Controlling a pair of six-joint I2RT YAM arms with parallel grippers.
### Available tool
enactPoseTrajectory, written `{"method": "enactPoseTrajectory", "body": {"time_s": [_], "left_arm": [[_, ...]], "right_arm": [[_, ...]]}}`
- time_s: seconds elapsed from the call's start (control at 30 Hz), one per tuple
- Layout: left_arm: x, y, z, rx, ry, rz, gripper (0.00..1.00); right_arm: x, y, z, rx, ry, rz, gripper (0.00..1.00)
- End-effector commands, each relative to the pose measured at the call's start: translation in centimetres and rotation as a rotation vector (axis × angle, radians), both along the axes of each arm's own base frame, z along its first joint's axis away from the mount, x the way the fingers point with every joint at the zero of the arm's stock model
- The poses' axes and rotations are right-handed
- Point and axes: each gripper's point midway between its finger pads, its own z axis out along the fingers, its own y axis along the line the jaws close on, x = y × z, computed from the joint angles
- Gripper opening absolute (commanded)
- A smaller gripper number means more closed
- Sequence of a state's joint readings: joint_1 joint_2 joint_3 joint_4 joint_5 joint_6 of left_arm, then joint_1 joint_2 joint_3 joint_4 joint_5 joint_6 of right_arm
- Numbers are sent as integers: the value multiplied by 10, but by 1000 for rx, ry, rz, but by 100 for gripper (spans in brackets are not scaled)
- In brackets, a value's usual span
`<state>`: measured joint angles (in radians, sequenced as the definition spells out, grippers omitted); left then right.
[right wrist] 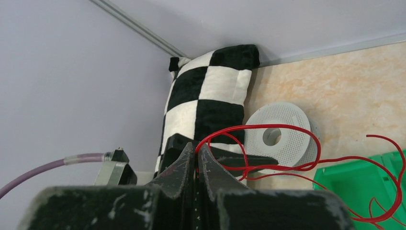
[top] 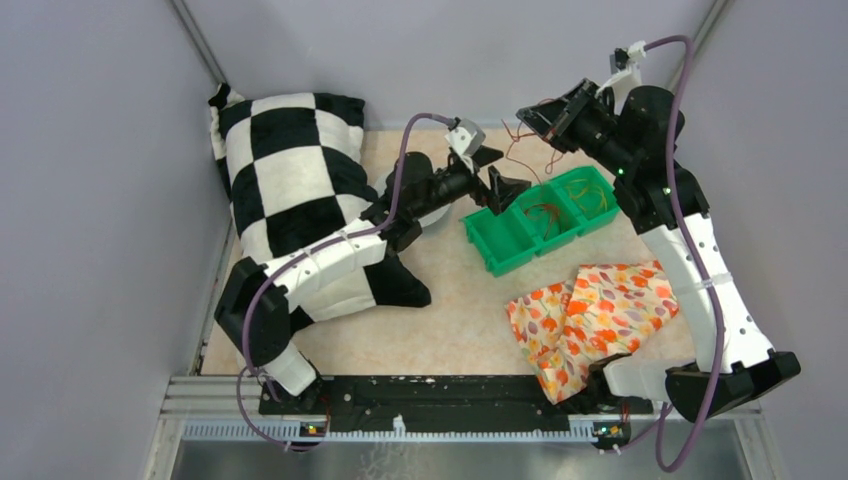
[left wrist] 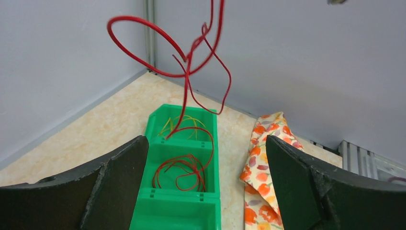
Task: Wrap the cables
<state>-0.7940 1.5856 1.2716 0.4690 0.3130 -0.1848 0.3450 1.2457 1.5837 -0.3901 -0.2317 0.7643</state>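
My right gripper (top: 528, 113) is shut on a thin red cable (top: 518, 150) and holds it up above the far end of the green three-compartment tray (top: 508, 260). In the right wrist view the fingertips (right wrist: 196, 149) pinch the cable (right wrist: 287, 128), which loops out to the right. My left gripper (top: 497, 175) is open and empty beside the tray's left end. In its view (left wrist: 206, 182) the hanging cable (left wrist: 191, 62) curls above the tray (left wrist: 177, 194). More red cables (left wrist: 184, 172) lie in the middle compartment, and yellowish ones (left wrist: 186, 120) in the far one.
A black-and-white checked pillow (top: 290, 180) lies at the left under the left arm. A white perforated spool (right wrist: 280, 136) sits beside it. A floral cloth (top: 590, 315) lies in front of the tray at the right. Grey walls enclose the table.
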Motion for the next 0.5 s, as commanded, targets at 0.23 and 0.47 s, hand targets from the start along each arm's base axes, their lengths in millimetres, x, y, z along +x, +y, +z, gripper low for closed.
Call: {"method": "enactPoseTrajectory", "body": {"time_s": [0.23,0.47], "left_arm": [[19,-21,69,-180,-67,0,41],[4,-2,51,-91,-50,14,0]], "right_arm": [[-13,1,5,24,-27,14,0],[-5,-32,5,-52,-35,-143,0]]}}
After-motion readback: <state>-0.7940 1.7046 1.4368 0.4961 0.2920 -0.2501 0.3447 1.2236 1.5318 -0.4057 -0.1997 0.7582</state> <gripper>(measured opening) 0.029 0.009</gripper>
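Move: The stretch of red cable the left hand goes for hangs from the right gripper, about 3 cm ahead of the left hand, 2 cm to its right and 3 cm higher. From the right hand, which holds the cable up, that stretch is some 7 cm below and 1 cm back. The green tray's middle lies on the table about 7 cm ahead, 9 cm right and 33 cm below the left hand; the white spool is about 12 cm ahead, 20 cm left and 34 cm down. Forward, right and up by about 4 cm in all, the open left gripper reaches to the red cable hanging beneath the right fingertips, then shuts fully and pinches it. Meanwhile the right hand, still gripping the cable, sinks about 2 cm towards the left fingers and only at the end drifts slightly to the right. ##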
